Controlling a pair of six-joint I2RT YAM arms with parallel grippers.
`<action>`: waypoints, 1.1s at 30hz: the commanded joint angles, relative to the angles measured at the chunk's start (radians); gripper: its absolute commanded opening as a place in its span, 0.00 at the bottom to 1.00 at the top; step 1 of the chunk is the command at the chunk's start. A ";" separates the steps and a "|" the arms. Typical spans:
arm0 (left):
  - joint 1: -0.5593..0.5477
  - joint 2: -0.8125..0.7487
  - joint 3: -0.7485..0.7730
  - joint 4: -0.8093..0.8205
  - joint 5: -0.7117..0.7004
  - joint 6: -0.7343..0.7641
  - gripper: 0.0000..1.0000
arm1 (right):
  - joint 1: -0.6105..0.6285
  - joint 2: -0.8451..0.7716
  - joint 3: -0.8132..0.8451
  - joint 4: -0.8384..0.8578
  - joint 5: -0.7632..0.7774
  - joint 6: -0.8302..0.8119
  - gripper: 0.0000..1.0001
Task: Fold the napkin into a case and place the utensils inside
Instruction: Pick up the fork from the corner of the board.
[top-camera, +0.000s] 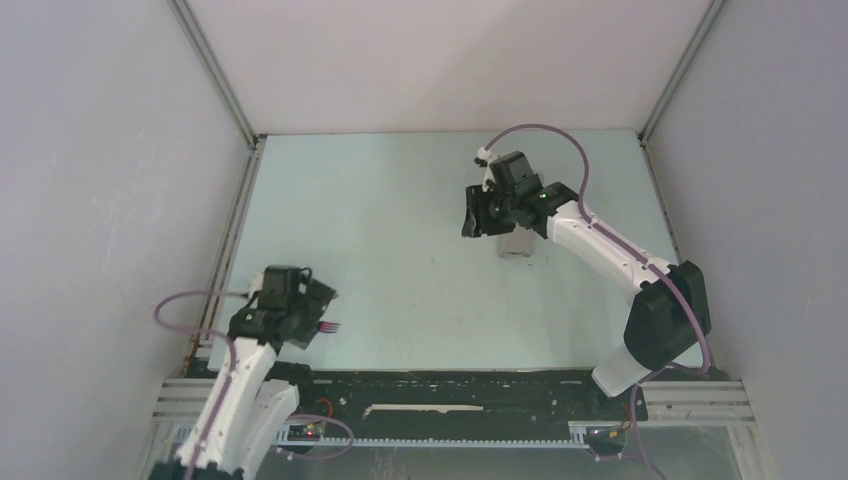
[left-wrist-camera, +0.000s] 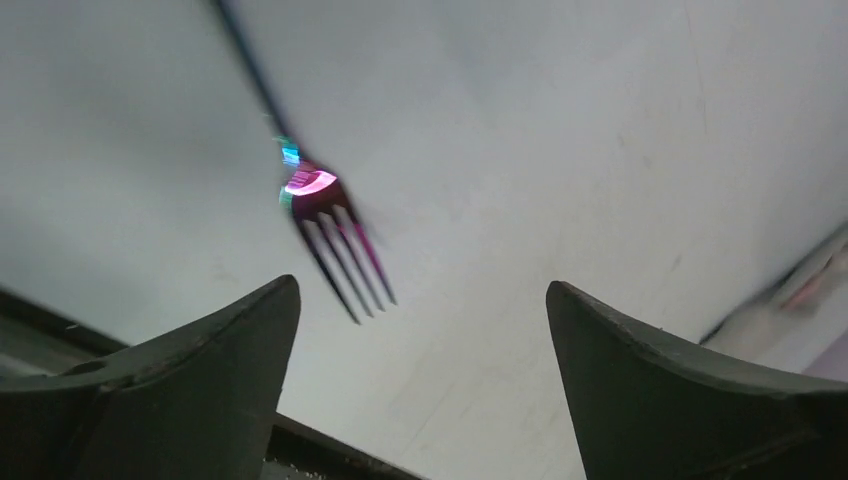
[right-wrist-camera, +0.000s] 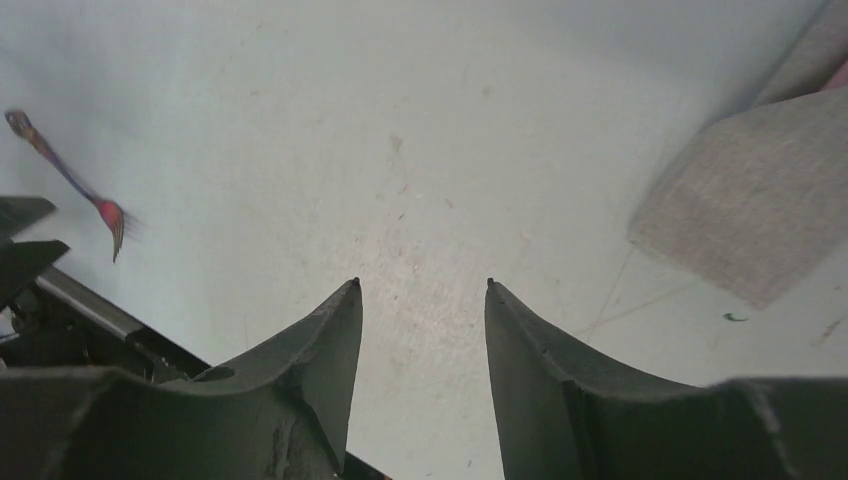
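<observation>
The fork (left-wrist-camera: 322, 205) has a thin purple handle and pink-purple tines and looks blurred on the table, just beyond my left gripper (left-wrist-camera: 420, 292). That gripper is open wide with nothing between its fingers. From above, only the fork tines (top-camera: 328, 327) show beside the left gripper (top-camera: 316, 306). The napkin (right-wrist-camera: 750, 210) is a folded grey cloth on the table, to the right of my right gripper (right-wrist-camera: 422, 285), which is open and empty. Seen from above, the napkin (top-camera: 516, 246) lies partly under the right gripper (top-camera: 474, 216). The fork (right-wrist-camera: 70, 180) also shows far left. I cannot make out the spoon.
The pale table (top-camera: 400, 200) sits inside grey enclosure walls with metal frame posts (top-camera: 215, 70). A black rail (top-camera: 450, 385) runs along the near edge between the arm bases. A purple cable (top-camera: 560, 135) loops over the right arm.
</observation>
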 joint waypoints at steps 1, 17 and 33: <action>0.232 -0.138 -0.044 -0.229 -0.114 -0.084 1.00 | 0.051 -0.014 -0.015 0.079 -0.003 0.005 0.55; 0.577 0.485 -0.012 0.135 -0.002 0.063 0.74 | 0.094 -0.015 -0.085 0.097 0.007 -0.007 0.54; 0.276 0.542 0.247 0.099 -0.151 0.359 0.00 | 0.096 -0.043 -0.105 0.036 0.004 -0.007 0.59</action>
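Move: The fork lies about 9 cm to the left of the left gripper, some 2 cm nearer the base and 7 cm below it, with its tines towards the robot's right. The board's near edge runs about 12 cm back from the fork. From the right gripper, the fork is roughly 42 cm to the left, 17 cm back and 17 cm below. Swing the wide-open left gripper about 9 cm left and 6 cm down onto the fork, easing back and then slightly forward, while turning it some 25 degrees counter-clockwise and tipping the fingers straight down. Close the fingers on the fork's neck and just start to raise it. Ease the half-open right gripper about 5 cm back, down and left. ##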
